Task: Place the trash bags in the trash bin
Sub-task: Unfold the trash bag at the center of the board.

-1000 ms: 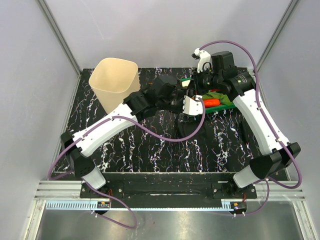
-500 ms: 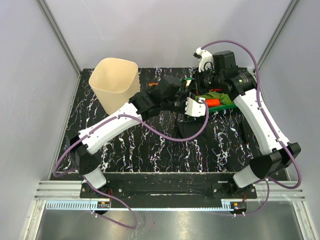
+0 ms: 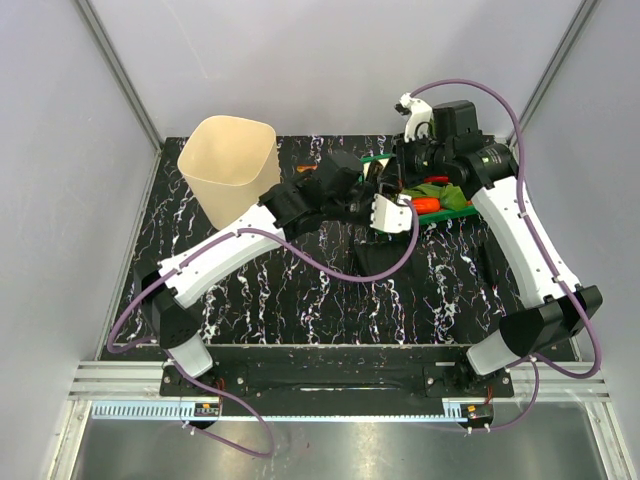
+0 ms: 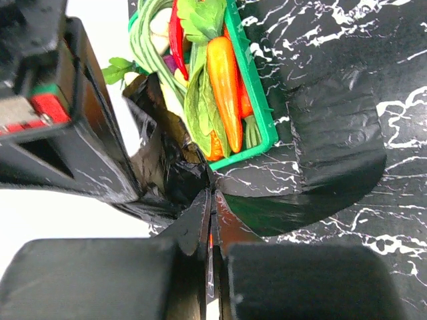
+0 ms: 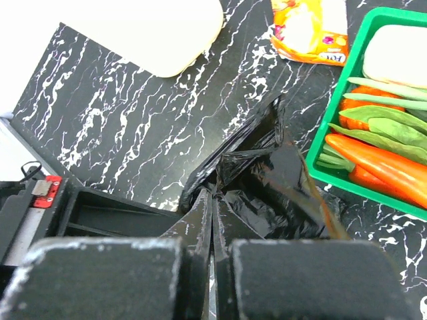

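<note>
A crinkled black trash bag (image 5: pixel 280 177) hangs between my two grippers beside the green tray. In the left wrist view my left gripper (image 4: pixel 211 200) is shut, pinching a fold of this trash bag (image 4: pixel 167 170). My right gripper (image 5: pixel 213 195) is shut on another edge of the same bag. A second trash bag (image 4: pixel 337 133) lies flat on the table, also seen in the top view as a dark sheet (image 3: pixel 385 258). The cream trash bin (image 3: pixel 228 165) stands upright at the far left, away from both grippers.
A green tray (image 3: pixel 455 205) of carrots and greens sits right next to the held bag, with its rim (image 4: pixel 257 100) close to my left fingers. An orange snack wrapper (image 5: pixel 310 27) lies between the tray and the bin. The two wrists crowd together at the table's far middle.
My left gripper has closed from open onto the bag and reached a little farther toward the tray. The right wrist shifted slightly right, still shut.
</note>
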Robot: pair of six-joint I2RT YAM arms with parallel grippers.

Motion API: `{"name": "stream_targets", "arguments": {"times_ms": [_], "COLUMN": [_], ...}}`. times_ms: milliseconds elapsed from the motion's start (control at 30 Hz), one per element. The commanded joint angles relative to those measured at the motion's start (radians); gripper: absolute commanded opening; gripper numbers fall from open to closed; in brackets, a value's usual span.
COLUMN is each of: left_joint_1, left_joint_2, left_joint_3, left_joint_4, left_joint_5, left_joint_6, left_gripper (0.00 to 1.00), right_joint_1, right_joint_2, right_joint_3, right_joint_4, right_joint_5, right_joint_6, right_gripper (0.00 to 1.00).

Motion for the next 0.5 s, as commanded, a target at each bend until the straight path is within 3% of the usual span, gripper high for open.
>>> {"name": "stream_targets", "arguments": {"times_ms": [0,233,467], "left_joint_1": [-0.005,-0.004,0.013], "left_joint_2": [-0.083,-0.163,-0.234], "left_joint_3": [-0.005,-0.019,-0.049], "left_joint_4": [-0.056,-0.252,-0.355], "left_joint_5": [0.021,0.076,0.026], "left_joint_6": [0.008,0.031,0.057], "left_gripper": [0.0,0.0,0.0], "right_joint_1": [-0.026,-0.048,-0.069], "right_joint_2": [-0.045,-0.052,-0.077], "right_joint_3": [-0.005,-0.017,-0.054], "right_joint_4": [0.011,0.002,0.0], "right_joint_5": [0.034,0.085,0.143], "right_joint_6": [-0.004,-0.039,-0.119], "right_gripper": [0.0,0.0,0.0]}}
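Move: Just below and between the two closed grippers hangs the trash bag, its middle some 4 cm right of the left hand, 3 cm back and 10 cm down; from the right hand it lies about 6 cm back, 2 cm left and 13 cm down. The basket sits roughly 12 cm ahead of the left hand and 14 cm right, the orange packet 14 cm ahead and 8 cm left, both some 27 cm lower. From the right hand, the basket is 8 cm ahead and 7 cm right. Pulling the trash bag apart, both hands keep their shut pinch on its film. The left goes about 6 cm left and 5 cm back, away from the basket, with a slight tilt; the right draws some 4 cm the opposite way, to the right and slightly forward, sinking about a centimetre as it turns a little clockwise. ##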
